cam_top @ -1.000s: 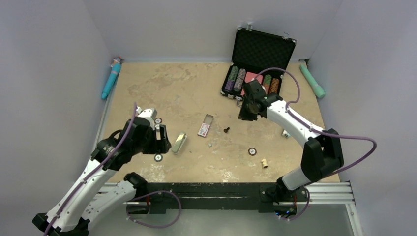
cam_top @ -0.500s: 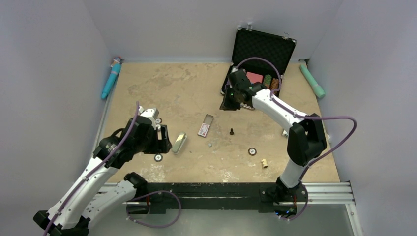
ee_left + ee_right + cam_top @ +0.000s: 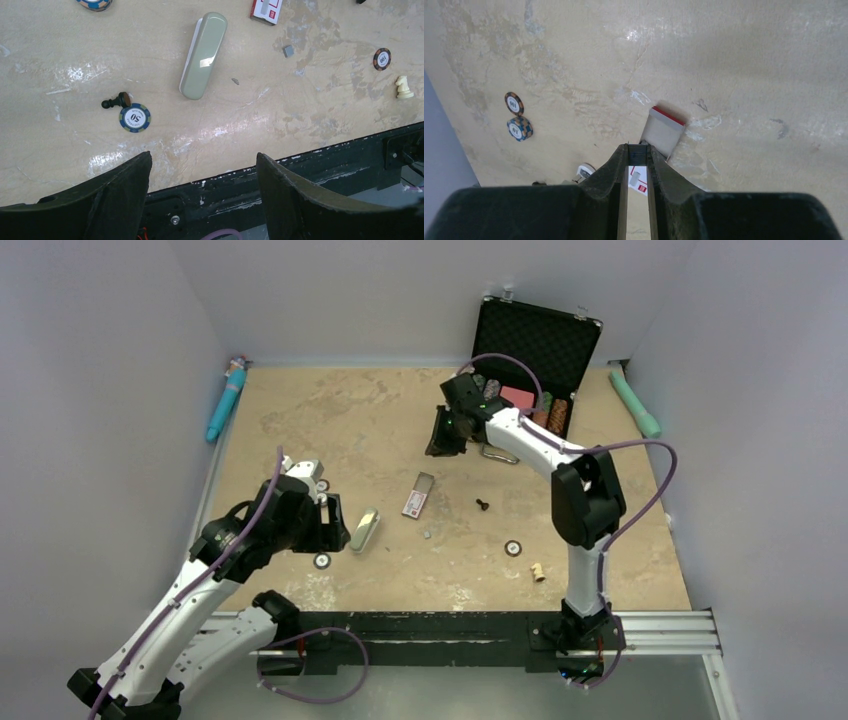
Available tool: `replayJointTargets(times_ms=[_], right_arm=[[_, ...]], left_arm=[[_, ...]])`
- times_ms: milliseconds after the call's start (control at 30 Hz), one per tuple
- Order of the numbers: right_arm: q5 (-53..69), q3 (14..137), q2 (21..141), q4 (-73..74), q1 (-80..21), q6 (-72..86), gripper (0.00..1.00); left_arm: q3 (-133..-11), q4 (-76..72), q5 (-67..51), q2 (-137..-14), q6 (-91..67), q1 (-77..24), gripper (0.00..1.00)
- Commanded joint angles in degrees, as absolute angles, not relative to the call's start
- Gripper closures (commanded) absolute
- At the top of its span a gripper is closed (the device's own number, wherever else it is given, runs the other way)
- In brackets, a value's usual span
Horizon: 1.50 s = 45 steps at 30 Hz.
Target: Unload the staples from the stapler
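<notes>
The stapler [image 3: 363, 530] is a pale grey-green oblong lying shut on the table, also in the left wrist view [image 3: 202, 55]. My left gripper [image 3: 202, 156] is open and empty, just left of the stapler in the top view [image 3: 335, 530]. My right gripper [image 3: 638, 149] is held above the table behind the small box [image 3: 437, 440]. It is shut on a tiny dark grey strip, the staples [image 3: 638, 154], pinched between its fingertips. Another small grey piece [image 3: 288, 50] lies on the table right of the stapler.
An open red-and-white small box [image 3: 418, 494] lies mid-table, below my right gripper [image 3: 664, 131]. An open black chip case [image 3: 530, 350] stands at the back right. Poker chips [image 3: 134, 118], black pawns [image 3: 483, 505] and a white knight [image 3: 403, 87] are scattered. Teal tools [image 3: 226, 400] lie along the walls.
My right arm has swung left from in front of the chip case to above the table behind the small box. The black pawn mid-table has shifted slightly right. My left arm has hardly moved.
</notes>
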State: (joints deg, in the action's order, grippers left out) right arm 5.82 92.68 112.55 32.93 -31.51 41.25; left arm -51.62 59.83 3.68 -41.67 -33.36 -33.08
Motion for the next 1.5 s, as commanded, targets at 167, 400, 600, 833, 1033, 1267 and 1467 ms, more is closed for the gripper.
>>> replayJointTargets(times_ms=[167,400,600,833,1033,1267,1467], right_arm=[[5.7,96.0,116.1,34.4,-33.4,45.4,1.00],[7.6,92.3,116.4,32.6,-34.1,45.9,1.00],[8.0,89.5,115.8,31.8,-34.9,47.2,1.00],[9.7,88.5,116.9,29.7,-35.4,46.8,0.98],[9.7,88.5,117.7,29.6,-35.4,46.3,0.98],[9.0,88.4,117.5,29.9,-35.5,46.0,0.94],[8.8,88.9,117.5,30.2,-35.5,45.3,0.82]], left_arm=[[-51.3,58.3,3.4,-41.7,-32.7,-33.3,0.21],[-51.3,58.3,3.6,-41.9,-32.7,-33.4,0.21],[-51.3,58.2,3.5,-42.2,-32.7,-33.3,0.21],[-51.3,58.2,3.3,-42.5,-32.6,-33.4,0.21],[-51.3,58.2,3.4,-43.0,-32.7,-33.3,0.21],[-51.3,58.3,3.8,-43.1,-32.8,-33.4,0.22],[-51.3,58.5,4.1,-43.1,-33.0,-33.3,0.22]])
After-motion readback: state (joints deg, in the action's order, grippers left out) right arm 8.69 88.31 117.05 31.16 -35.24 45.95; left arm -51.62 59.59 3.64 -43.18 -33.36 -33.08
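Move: The staple box with its tray pulled out lies some 7 cm back and 4 cm left of the right hand, about 9 cm below its closed fingertips, which hold the staples. The black pawn lies roughly 15 cm right and 2 cm back of the box; a small grey cube some 8 cm back and 2 cm right of it, the green stapler 8 cm back and 12 cm left of it. From the left hand the box is about 12 cm ahead, 15 cm right and 14 cm below. The right hand keeps pinching the staples, sinks about 6 cm and back 4 cm towards the staple box, drifting left. ##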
